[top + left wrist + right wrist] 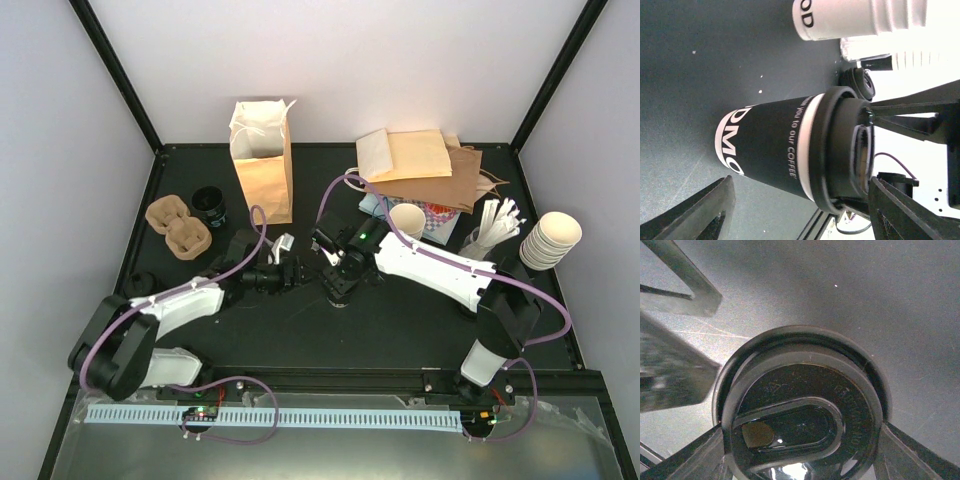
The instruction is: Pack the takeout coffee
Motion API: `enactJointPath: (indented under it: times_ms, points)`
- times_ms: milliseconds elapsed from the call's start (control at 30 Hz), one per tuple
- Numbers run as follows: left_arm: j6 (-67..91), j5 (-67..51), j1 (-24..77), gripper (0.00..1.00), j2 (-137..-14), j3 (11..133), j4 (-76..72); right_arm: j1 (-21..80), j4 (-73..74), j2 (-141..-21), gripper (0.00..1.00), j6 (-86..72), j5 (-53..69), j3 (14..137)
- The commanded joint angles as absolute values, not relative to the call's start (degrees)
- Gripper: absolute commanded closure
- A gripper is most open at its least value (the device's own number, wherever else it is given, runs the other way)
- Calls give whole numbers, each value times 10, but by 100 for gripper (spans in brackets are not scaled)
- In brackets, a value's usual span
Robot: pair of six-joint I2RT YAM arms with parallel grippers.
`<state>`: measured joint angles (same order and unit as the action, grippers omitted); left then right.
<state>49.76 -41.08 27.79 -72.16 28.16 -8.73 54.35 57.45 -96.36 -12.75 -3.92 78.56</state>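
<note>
The takeout coffee (775,145) is a cup with a black printed wrap, a white band and a black lid (800,415); it stands on the dark table. My right gripper (802,442) comes down from above and is shut on the lid, one finger against each side of its rim. In the top view that gripper (335,268) hides the cup. My left gripper (801,182) is open beside the cup, its fingers (705,210) spread wide and clear of it. From above, the left gripper (290,270) sits just left of the right one.
An open brown paper bag (265,160) stands at the back left. Pulp cup trays (180,225) and a black cup (210,205) lie left of it. Flat bags (420,165), a cream cup (407,220), white sticks (495,225) and stacked cups (550,240) fill the back right.
</note>
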Motion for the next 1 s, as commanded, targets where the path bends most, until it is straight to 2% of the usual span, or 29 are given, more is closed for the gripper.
enactJointPath:
  times_ms: [0, 233, 333, 400, 600, 967]
  points:
    - [500, -464, 277, 24, -774, 316, -129, 546, 564, -997, 34, -120, -21, 757]
    - [498, -481, 293, 23, -817, 336, -150, 547, 561, -993, 33, -121, -21, 758]
    - [493, -472, 294, 23, -822, 337, -142, 547, 558, -987, 28, -123, -24, 758]
    - [479, -462, 295, 23, -827, 342, -122, 546, 556, -978, 21, -127, -28, 760]
    - [438, -434, 298, 24, -842, 370, -47, 547, 555, -951, 11, -131, -41, 776]
    - [427, -422, 301, 24, -811, 385, -21, 544, 550, -888, 7, -154, -61, 780]
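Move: The lidded black coffee cup stands upright, its lid between the right hand's fingers and its middle some 5 cm straight below that hand. From the left hand the cup's middle is about 6 cm to the right, level fore and aft and 5 cm lower. The paper bag stands roughly 22 cm ahead and 11 cm left of the left hand; the white paper cups are about 11 cm ahead and 15 cm right of the right hand. The black cup's lid passes from one hand's reach to the other's: the left hand, fingers staying wide open, slides about 2.5 cm right and 1.5 cm down towards the cup, turning slightly clockwise, until one finger reaches over the lid. The right hand holds still at first, then opens, releases the lid's sides and starts to rise, by about 1 cm. ##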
